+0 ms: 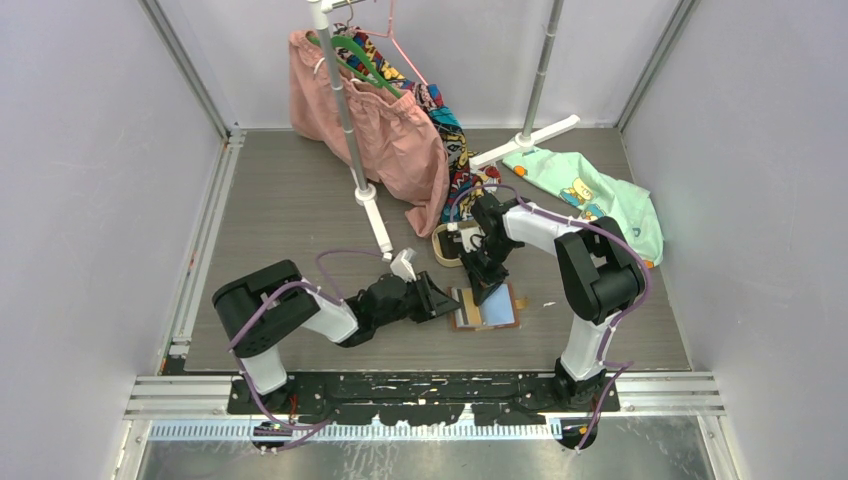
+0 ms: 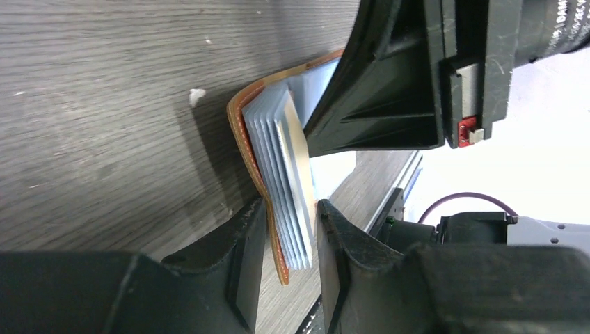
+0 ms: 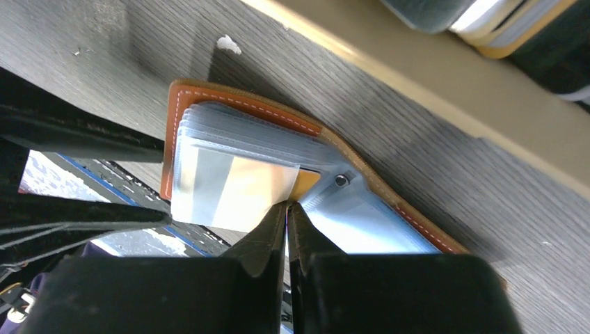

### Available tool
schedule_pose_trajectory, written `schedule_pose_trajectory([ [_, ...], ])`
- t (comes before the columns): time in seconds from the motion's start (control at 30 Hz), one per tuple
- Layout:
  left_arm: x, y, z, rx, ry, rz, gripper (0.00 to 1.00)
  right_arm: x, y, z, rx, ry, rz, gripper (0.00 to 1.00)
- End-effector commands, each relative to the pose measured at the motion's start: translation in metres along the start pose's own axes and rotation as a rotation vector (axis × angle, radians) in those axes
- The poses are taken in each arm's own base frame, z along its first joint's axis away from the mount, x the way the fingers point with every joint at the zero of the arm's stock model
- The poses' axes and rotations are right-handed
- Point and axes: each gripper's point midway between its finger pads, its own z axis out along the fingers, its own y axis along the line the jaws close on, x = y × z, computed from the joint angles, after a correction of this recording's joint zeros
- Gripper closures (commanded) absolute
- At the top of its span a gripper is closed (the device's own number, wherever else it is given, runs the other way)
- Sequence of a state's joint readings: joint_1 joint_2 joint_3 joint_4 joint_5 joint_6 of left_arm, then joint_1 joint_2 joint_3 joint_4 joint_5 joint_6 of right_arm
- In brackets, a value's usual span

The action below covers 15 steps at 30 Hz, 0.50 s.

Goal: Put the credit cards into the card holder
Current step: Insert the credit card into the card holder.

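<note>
The tan card holder [image 1: 497, 310] lies open between the arms, its bluish pockets facing up. My left gripper [image 1: 446, 300] is at its left edge. In the left wrist view the left gripper [image 2: 292, 240] is open, its jaws narrowly straddling the raised flap [image 2: 242, 132] of stacked sleeves. A pale, yellow-orange-cornered credit card [image 3: 240, 189] sits mostly inside the top sleeve and also shows in the left wrist view [image 2: 297, 147]. My right gripper [image 3: 287, 204] is shut, its tips against that card's edge; from above the right gripper [image 1: 487, 284] hangs over the holder's middle.
An oval beige tray [image 1: 446, 246] with more cards [image 3: 487, 21] stands just behind the holder. A clothes rack base [image 1: 372, 215], a pink garment [image 1: 380, 130] and a mint shirt [image 1: 590, 190] lie further back. White crumbs [image 3: 227, 44] dot the wood.
</note>
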State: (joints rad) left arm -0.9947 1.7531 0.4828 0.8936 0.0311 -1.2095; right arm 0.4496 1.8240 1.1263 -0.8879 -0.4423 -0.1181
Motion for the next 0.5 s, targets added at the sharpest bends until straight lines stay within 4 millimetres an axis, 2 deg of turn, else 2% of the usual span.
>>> schedule_pose_trajectory([
  [0.0, -0.017, -0.064, 0.003, 0.193, -0.073, 0.045, 0.67, -0.018, 0.016, -0.007, -0.052, -0.061, -0.027, 0.9],
  [0.2, -0.004, -0.044, 0.014, 0.093, -0.024, 0.021, 0.71, -0.018, 0.016, -0.009, -0.052, -0.066, -0.029, 0.9],
  [0.27, -0.007, -0.038, 0.016, 0.044, -0.037, 0.028, 0.73, -0.019, 0.016, -0.009, -0.054, -0.067, -0.031, 0.9],
  [0.33, -0.008, -0.034, 0.016, 0.01, -0.037, 0.043, 0.82, -0.019, 0.016, -0.009, -0.054, -0.066, -0.032, 0.89],
  [0.4, -0.01, -0.033, 0.017, -0.004, -0.039, 0.056, 0.99, -0.019, 0.016, -0.011, -0.051, -0.07, -0.034, 0.89],
  [0.47, -0.01, -0.032, 0.016, -0.013, -0.039, 0.063, 1.0, -0.02, 0.016, -0.013, -0.05, -0.077, -0.036, 0.89],
])
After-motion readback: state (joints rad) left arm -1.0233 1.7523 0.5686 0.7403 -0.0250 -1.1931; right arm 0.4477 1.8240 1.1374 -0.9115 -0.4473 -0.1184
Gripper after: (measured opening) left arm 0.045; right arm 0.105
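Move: The card holder lies open under both hands. Its middle is about 6 cm to the right of my left hand, 1 cm back and 2 cm below, with its left edge almost between my fingertips. The orange card in its sleeve is 3 cm to the right, 1 cm back. The tray is 12 cm ahead and 3 cm to the right. From my right hand, the card sits 1 cm left and 1 cm back, just below. I shut my left fingers, about a third open until now, on the left edge of the card holder, pinching its stack of sleeves. As they close I ease the hand about 1 cm right towards the card, rising slightly and then sinking again. My nearly shut right fingertips stay in place at the card's right edge. ##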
